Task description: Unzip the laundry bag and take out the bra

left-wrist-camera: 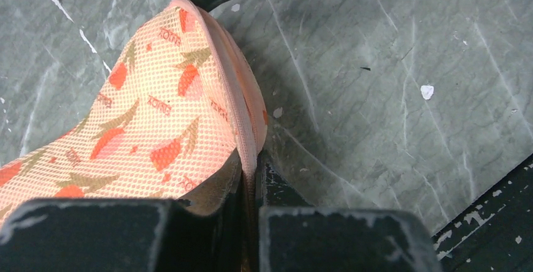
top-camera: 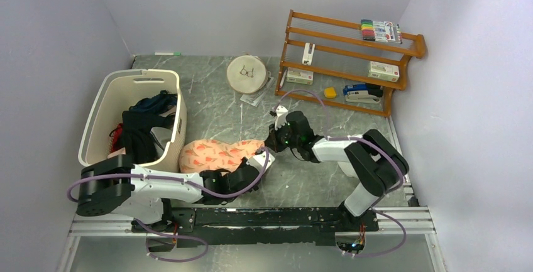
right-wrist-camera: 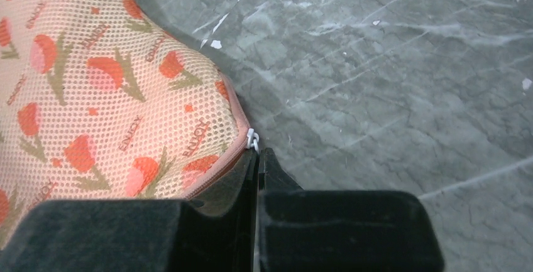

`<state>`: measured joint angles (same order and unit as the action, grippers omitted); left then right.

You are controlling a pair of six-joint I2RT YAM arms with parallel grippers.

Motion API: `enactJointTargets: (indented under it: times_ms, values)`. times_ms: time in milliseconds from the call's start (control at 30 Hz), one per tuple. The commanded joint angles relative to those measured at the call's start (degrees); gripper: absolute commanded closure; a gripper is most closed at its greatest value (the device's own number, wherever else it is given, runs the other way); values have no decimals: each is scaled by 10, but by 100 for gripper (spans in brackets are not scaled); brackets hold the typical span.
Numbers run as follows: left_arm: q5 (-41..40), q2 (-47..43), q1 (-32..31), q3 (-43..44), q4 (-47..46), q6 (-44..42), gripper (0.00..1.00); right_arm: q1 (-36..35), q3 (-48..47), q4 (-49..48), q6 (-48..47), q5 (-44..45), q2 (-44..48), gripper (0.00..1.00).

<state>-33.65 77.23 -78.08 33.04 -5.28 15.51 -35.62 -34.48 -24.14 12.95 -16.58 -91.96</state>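
Observation:
The laundry bag (top-camera: 217, 154) lies flat on the table in front of the arms, a peach-pink mesh pouch with a red-and-green floral print. My left gripper (top-camera: 261, 160) is shut on the bag's right end. In the left wrist view the piped zipper seam (left-wrist-camera: 251, 140) runs down between the closed fingers (left-wrist-camera: 254, 181). My right gripper (top-camera: 274, 139) is at the same end of the bag, with jaws closed (right-wrist-camera: 258, 162). The small white zipper pull (right-wrist-camera: 252, 139) sits right at their tips. The zipper looks closed. No bra shows.
A cream slatted basket (top-camera: 104, 105) holding dark clothes stands left of the bag. A white domed round item (top-camera: 247, 74) and a plastic packet (top-camera: 254, 98) lie behind. A wooden rack (top-camera: 352, 58) with small boxes and markers stands at the back right.

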Motion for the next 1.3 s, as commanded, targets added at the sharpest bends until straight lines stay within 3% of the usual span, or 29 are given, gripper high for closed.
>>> enactJointTargets:
  times_ms: [0,267,567,667,767,900,1033,1133,1267]
  values:
    - [17,20,-11,8,18,52,93,18,-25,-77,-33,30,-25,100]
    - [-25,70,12,12,11,83,93,18,56,-6,13,84,80,100]
    - [12,102,81,55,33,6,92,12,164,47,91,87,254,100]
    - [23,77,85,57,65,8,82,4,175,33,108,56,261,100]
    - [35,39,85,47,120,60,66,-7,176,20,113,37,255,100]
    - [91,-51,74,10,159,127,33,-18,184,-7,115,19,253,100]
    - [124,-140,46,0,172,156,13,-21,205,-42,118,0,254,100]
    - [127,-150,28,24,166,152,9,-23,224,-62,122,-9,257,100]
    - [96,-69,18,85,153,125,9,-23,240,-76,122,-19,265,100]
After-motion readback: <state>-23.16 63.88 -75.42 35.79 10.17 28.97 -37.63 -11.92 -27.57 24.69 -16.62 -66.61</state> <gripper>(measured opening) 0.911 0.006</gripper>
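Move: Between the left fingers is already the rim of the laundry bag, whose middle lies about 5 cm ahead, 15 cm left and 4 cm lower; the zipper pull, still in the right fingers, is some 11 cm ahead and 2 cm right of the left hand, and the basket about 18 cm ahead, 46 cm left. From the right hand, the bag's middle is 5 cm back, 17 cm left, the round pouch 25 cm ahead, 8 cm left, and the yellow block 18 cm ahead, 23 cm right. Dragging the still-pinched zipper pull, the right hand comes back about 8 cm overall, first swinging some 6 cm right and rising slightly, then straighter back, sinking a little at the end. Meanwhile the left hand keeps its pinch as it sinks and pushes forward about 4 cm, then opens wide, lets go of the rim and backs away upward about 7 cm. ##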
